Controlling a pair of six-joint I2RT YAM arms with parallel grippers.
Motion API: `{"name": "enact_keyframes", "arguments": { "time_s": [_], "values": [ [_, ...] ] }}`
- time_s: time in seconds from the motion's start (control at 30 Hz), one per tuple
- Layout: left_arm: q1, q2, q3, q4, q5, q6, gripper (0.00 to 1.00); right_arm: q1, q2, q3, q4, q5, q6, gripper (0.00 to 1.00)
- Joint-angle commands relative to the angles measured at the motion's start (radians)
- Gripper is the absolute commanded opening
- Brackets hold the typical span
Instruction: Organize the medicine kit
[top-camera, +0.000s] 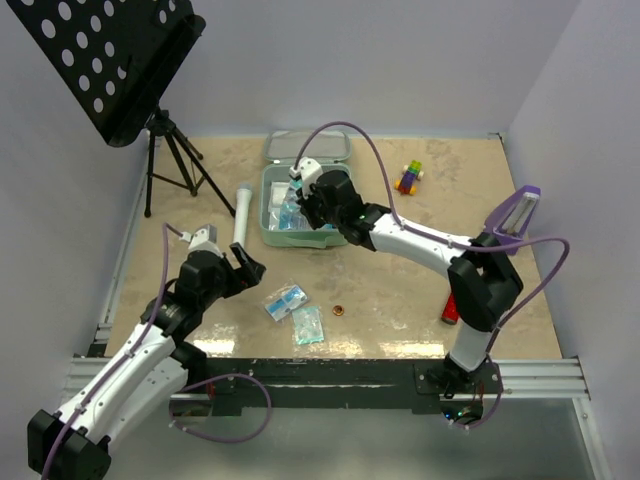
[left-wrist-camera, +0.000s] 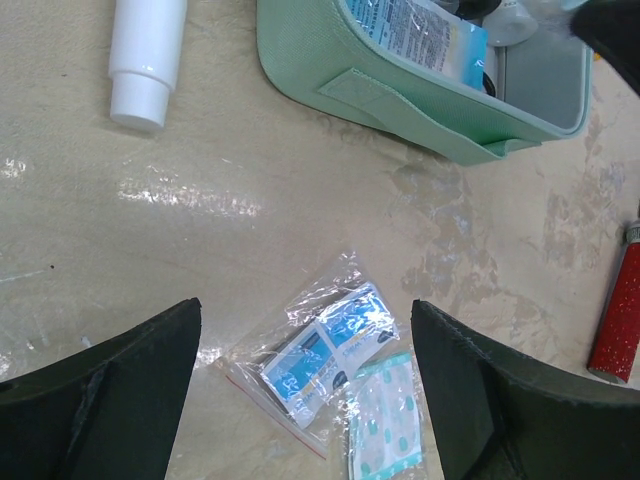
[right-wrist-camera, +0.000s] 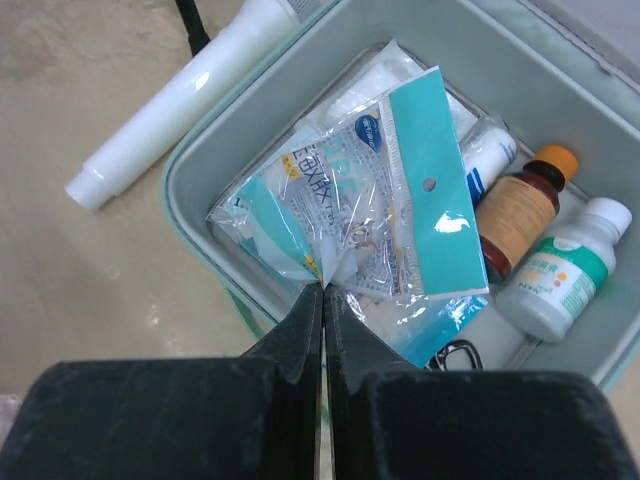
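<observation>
The medicine kit (top-camera: 268, 222) is a mint-green case lying open at mid-table, its lid (top-camera: 307, 147) folded back. Over its tray my right gripper (top-camera: 300, 205) is shut, pinching the crumpled corner of a clear plastic packet with a teal header (right-wrist-camera: 385, 200) at its tips (right-wrist-camera: 324, 288). Inside the kit (right-wrist-camera: 190, 160) lie a brown bottle (right-wrist-camera: 515, 210) and a white bottle with a green label (right-wrist-camera: 560, 270). My left gripper (top-camera: 250, 268) hangs open (left-wrist-camera: 305, 310) above a zip bag of blue sachets (left-wrist-camera: 325, 350) and a dotted plaster packet (left-wrist-camera: 385, 430) on the table.
A white microphone (top-camera: 242, 210) lies left of the kit. A black music stand (top-camera: 110, 60) on a tripod (top-camera: 175, 165) fills the far left. Coloured blocks (top-camera: 409, 177), a purple wedge (top-camera: 515, 212) and a red glittery stick (top-camera: 451, 308) lie to the right, and a coin (top-camera: 338, 309) lies in front of the kit.
</observation>
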Motion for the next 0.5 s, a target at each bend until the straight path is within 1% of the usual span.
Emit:
{"name": "enact_keyframes", "arguments": {
  "time_s": [0.0,0.1,0.23,0.4,0.47],
  "values": [
    [0.005,-0.028,-0.013,0.012,-0.003,0.011,0.9,-0.008,0.053,0.082,0.101,-0.071,-0.198,0.0],
    [0.005,-0.031,-0.013,0.014,-0.005,0.012,0.9,-0.042,0.135,0.176,0.029,-0.17,-0.264,0.0],
    [0.005,-0.026,-0.016,0.014,-0.002,0.012,0.9,-0.068,0.197,0.219,0.061,-0.239,-0.313,0.0],
    [0.005,-0.034,-0.014,0.005,-0.011,0.005,0.9,-0.094,0.338,0.352,-0.043,-0.266,-0.321,0.0],
    [0.005,-0.036,-0.016,0.002,-0.017,0.003,0.9,-0.094,0.364,0.361,-0.033,-0.267,-0.315,0.0]
  ]
}}
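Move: The right hand already holds the teal-edged bag above the medicine kit's near-left part; the kit's middle lies about 6 cm ahead, 2 cm right and 10 cm below. Inside, the gauze packet is some 8 cm ahead and 3 cm left, the brown bottle 9 cm ahead and 6 cm right. The white tube stands outside, 4 cm ahead, 13 cm left. From the left hand, the kit's middle is about 19 cm ahead, 12 cm right, 6 cm lower. The right hand, fingers still pinching the bag, carries it 7 cm forward, sinking 4 cm and drifting left over the gauze. ##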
